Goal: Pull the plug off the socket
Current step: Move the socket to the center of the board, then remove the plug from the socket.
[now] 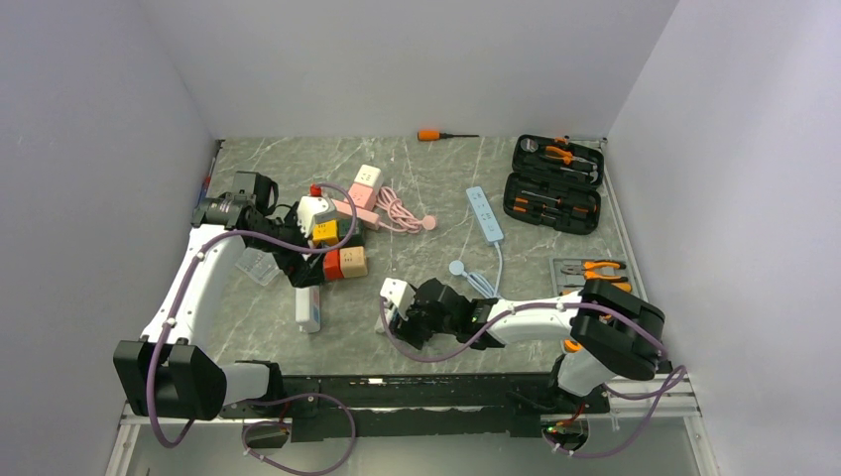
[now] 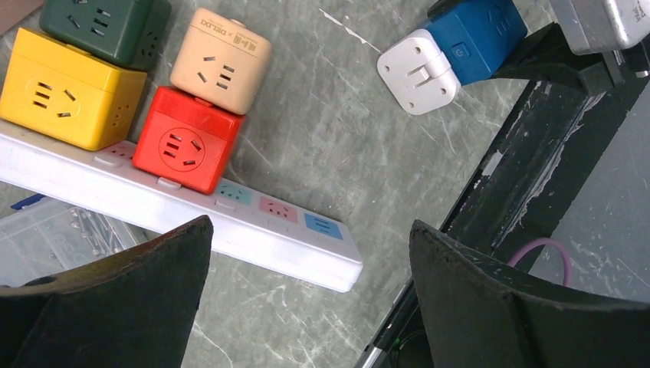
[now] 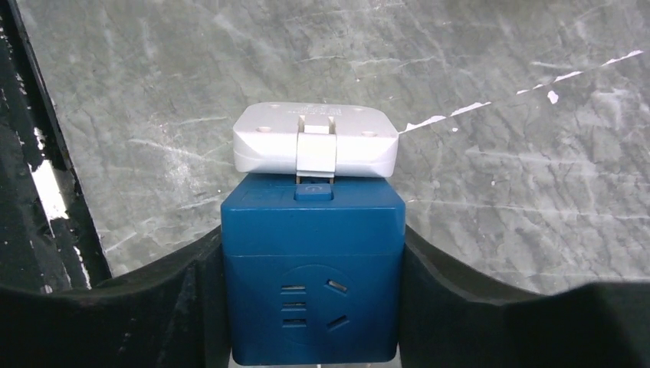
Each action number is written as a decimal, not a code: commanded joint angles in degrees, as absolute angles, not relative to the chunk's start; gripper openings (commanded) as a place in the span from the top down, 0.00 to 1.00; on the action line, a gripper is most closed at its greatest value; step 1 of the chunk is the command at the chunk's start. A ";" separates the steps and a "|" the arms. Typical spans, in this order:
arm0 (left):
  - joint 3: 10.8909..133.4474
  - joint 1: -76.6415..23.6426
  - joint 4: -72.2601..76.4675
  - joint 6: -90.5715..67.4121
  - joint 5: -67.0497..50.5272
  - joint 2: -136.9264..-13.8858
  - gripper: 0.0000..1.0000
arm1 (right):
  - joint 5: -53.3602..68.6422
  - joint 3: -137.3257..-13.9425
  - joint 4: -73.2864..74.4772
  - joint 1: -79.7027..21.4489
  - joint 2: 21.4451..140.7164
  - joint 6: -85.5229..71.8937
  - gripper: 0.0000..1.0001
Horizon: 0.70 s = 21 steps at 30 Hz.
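A blue cube plug (image 3: 313,261) with a white pronged end (image 3: 316,138) sits between the fingers (image 3: 184,291) of my right gripper (image 3: 313,238), which press on both its sides. In the top view that gripper (image 1: 402,309) holds the plug (image 1: 397,294) near the table's front edge, apart from the white socket strip (image 1: 308,309). My left gripper (image 2: 310,230) hangs open above the strip's free end (image 2: 306,234), holding nothing. Red (image 2: 186,139) and yellow (image 2: 69,88) cubes sit plugged into the strip. The blue plug (image 2: 483,34) also shows at the upper right of the left wrist view.
Beige (image 2: 220,61) and green (image 2: 103,27) cubes lie against the red and yellow ones. A clear plastic box (image 1: 258,266) lies left of the strip. Also on the table are a pink cable (image 1: 397,213), a blue power strip (image 1: 485,213), pliers (image 1: 595,268), an open tool case (image 1: 555,183) and a screwdriver (image 1: 441,135).
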<state>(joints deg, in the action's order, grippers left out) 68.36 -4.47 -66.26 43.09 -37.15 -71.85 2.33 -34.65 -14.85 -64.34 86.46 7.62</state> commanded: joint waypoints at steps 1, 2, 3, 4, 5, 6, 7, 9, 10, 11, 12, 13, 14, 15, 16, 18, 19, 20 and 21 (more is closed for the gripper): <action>69.44 -4.57 -67.20 44.48 -37.44 -71.21 0.01 | 1.92 -37.32 -13.22 -64.64 87.00 9.32 0.59; 69.29 -4.61 -67.09 44.52 -37.45 -71.12 0.01 | 2.71 -38.45 -10.66 -64.69 87.24 9.98 0.65; 69.22 -4.58 -67.02 44.51 -37.53 -71.11 0.01 | 3.74 -39.87 -7.86 -64.66 87.60 10.65 0.70; 68.99 -4.57 -66.91 44.48 -37.65 -71.03 0.01 | 4.66 -41.47 -4.73 -64.69 88.12 11.96 0.75; 68.86 -4.57 -66.80 44.47 -37.77 -71.04 0.01 | 5.20 -43.71 -1.29 -64.70 89.11 13.22 0.79; 68.75 -4.57 -66.73 44.47 -37.86 -71.10 0.01 | 5.35 -46.62 3.55 -64.73 90.60 14.28 0.83; 68.60 -4.57 -66.62 44.47 -37.97 -71.03 0.01 | 5.48 -49.83 8.58 -64.70 92.31 15.31 0.85; 68.27 -4.57 -66.52 44.64 -38.10 -70.89 0.00 | 6.42 -57.01 18.77 -64.69 97.07 17.44 0.87; 68.05 -4.57 -66.47 44.69 -38.07 -70.85 0.01 | 6.39 -61.00 23.63 -64.65 100.13 18.21 0.90; 67.95 -4.57 -66.45 44.81 -38.09 -70.65 0.01 | 6.35 -64.47 27.89 -64.68 103.04 18.80 0.92; 67.73 -4.50 -66.40 44.90 -38.07 -70.54 0.00 | 6.19 -67.36 31.46 -64.73 105.58 19.40 0.95; 67.56 -4.49 -66.31 45.04 -38.06 -70.42 0.01 | 6.01 -69.70 34.02 -64.84 107.86 19.81 0.98; 67.43 -4.43 -66.42 45.28 -37.94 -70.15 0.01 | 6.17 -71.95 36.21 -64.84 110.21 20.05 1.00; 67.15 -4.35 -66.43 45.59 -37.89 -70.00 0.01 | 6.42 -73.21 37.51 -64.97 111.58 20.16 1.00; 66.91 -4.27 -66.47 45.85 -37.75 -69.75 0.01 | 6.26 -74.25 38.46 -65.16 112.82 20.02 1.00; 66.45 -4.07 -66.65 46.66 -37.58 -69.38 0.01 | 6.06 -75.18 39.52 -65.46 114.49 19.76 1.00; 66.23 -3.98 -66.80 47.05 -37.48 -69.27 0.01 | 5.66 -75.12 39.64 -65.76 114.82 19.56 1.00; 66.12 -3.89 -66.92 47.40 -37.47 -69.18 0.01 | 5.42 -74.69 39.63 -65.99 114.94 19.52 1.00; 66.12 -3.77 -67.10 47.74 -37.45 -69.17 0.01 | 5.03 -74.14 39.59 -66.18 114.91 19.40 1.00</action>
<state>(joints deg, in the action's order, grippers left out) 66.28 -4.29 -66.32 44.91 -36.95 -70.94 6.46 -76.25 28.01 -64.88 111.46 17.87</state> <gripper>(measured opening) 0.994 0.633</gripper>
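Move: The right hand already grips the blue socket; the clear patch of board it goes to lies about 6 cm left and 1 cm ahead. The white plug is some 5 cm left, level fore and aft, the tan socket about 13 cm ahead and 11 cm left, the power strip's near end about 20 cm left and level. From the left hand that patch is roughly 6 cm back, 15 cm right and 15 cm down. The right hand carries the gripped blue socket about 5 cm left towards the power strip, tipping some 25 degrees steeper. ##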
